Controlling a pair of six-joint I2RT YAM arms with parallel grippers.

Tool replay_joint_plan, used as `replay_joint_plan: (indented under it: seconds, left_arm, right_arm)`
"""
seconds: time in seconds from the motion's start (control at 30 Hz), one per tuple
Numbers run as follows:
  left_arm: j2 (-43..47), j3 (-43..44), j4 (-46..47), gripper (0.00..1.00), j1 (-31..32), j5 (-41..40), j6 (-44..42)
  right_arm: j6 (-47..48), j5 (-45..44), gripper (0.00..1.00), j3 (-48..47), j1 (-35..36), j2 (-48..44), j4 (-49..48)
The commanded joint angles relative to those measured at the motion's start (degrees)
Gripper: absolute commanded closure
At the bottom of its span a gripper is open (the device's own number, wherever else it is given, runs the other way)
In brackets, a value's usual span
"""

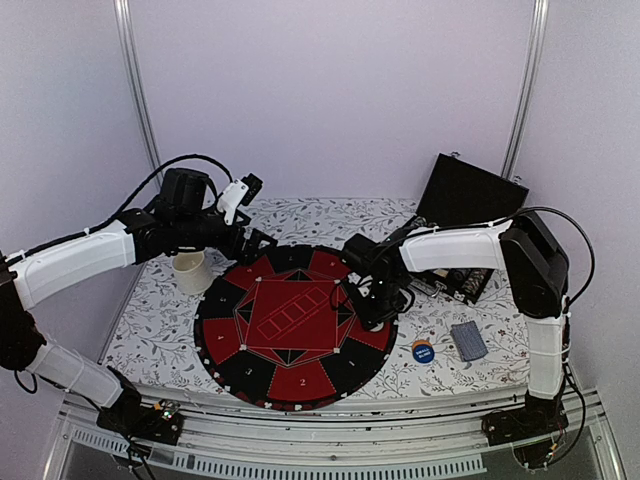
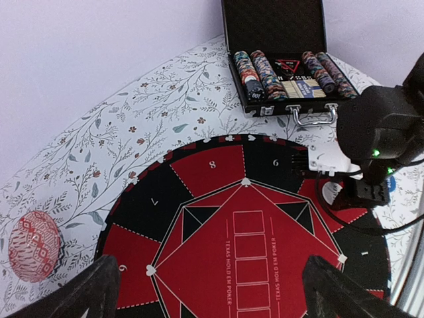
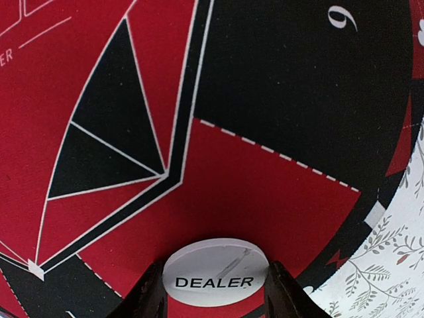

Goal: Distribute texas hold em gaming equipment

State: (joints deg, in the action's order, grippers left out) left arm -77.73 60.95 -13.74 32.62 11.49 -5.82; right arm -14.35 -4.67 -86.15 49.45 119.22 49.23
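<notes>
My right gripper (image 3: pixel 215 286) is shut on a white disc marked DEALER (image 3: pixel 215 270), held flat by its edges over a red segment at the right rim of the round red-and-black poker mat (image 1: pixel 290 372). In the top view that gripper (image 1: pixel 375 312) points down at the mat's right side. My left gripper (image 2: pixel 212 295) hangs open and empty above the mat's far-left part, its dark fingers (image 2: pixel 83 291) wide apart. A blue disc (image 1: pixel 422 350) and a grey-blue deck of cards (image 1: pixel 468 341) lie on the cloth right of the mat. Striped poker chips (image 2: pixel 262 73) sit in rows in the open black case (image 1: pixel 470 195).
A white cup (image 1: pixel 191 272) stands at the mat's left edge, under the left arm. The cup has a pink patterned top and stands on the floral tablecloth (image 1: pixel 150 330) beside the mat. The case's lid stands upright at the back right. Walls close the table at back and sides.
</notes>
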Motion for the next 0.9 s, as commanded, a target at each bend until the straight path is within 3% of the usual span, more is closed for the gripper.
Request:
replay_joint_plan:
  seconds: [0.0,0.2,0.27,0.37,0.43,0.6,0.87]
  left_arm:
    - [0.96,-0.83,1.00,0.02,-0.01,-0.32,-0.56]
    - [0.58,-0.83,1.00,0.02,-0.10,-0.48,-0.63]
    - [0.48,-0.83,1.03,0.02,-0.15,-0.54,-0.72]
    - [0.45,-0.83,1.05,0.02,-0.15,-0.82,-0.77]
    - [0.37,-0.83,1.00,0.02,-0.19,-0.81,-0.77]
    - [0.32,-0.83,1.03,0.02,-0.19,-0.41,-0.61]
    - [0.39,-0.83,1.01,0.02,-0.19,-0.11,-0.47]
  right_arm:
    - [-0.59,-2.36,0.78,1.75,-0.96,-0.20,1.99]
    - [-0.26,-2.51,0.72,-0.16,-1.04,0.64,2.90]
    - [-0.16,-2.52,0.55,-0.65,-1.11,0.84,3.45]
    - [0.08,-1.41,0.17,-1.20,-1.06,-0.95,4.30]
    - [0.28,-0.70,0.00,-0.94,-1.07,-4.05,3.81]
    - [0.57,-0.35,0.01,1.04,-1.25,-11.56,5.31]
    - [-3.71,3.57,0.01,14.23,-2.59,-21.16,7.41]
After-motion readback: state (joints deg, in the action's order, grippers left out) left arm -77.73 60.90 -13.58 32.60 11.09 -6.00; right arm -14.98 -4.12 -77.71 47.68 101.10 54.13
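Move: The right hand has the dealer button pinched at its fingertips, with the mat's red outer segment right below, no more than 1 or 2 cm down. From this hand the small blind button lies about 10 cm right and 8 cm back, the card deck roughly 18 cm right and 5 cm back, and the chip case about 14 cm right and 17 cm ahead. From the left hand the dealer button is some 23 cm right, 6 cm back and 23 cm below. The right fingers still pinch the tilted dealer button low over the mat's red segment, hold there briefly, then open wide and let it go. The emptied hand lifts about 7 cm, nearly straight up at first, then also swings right and a little back towards the small blind button, the wrist staying pointed down. ##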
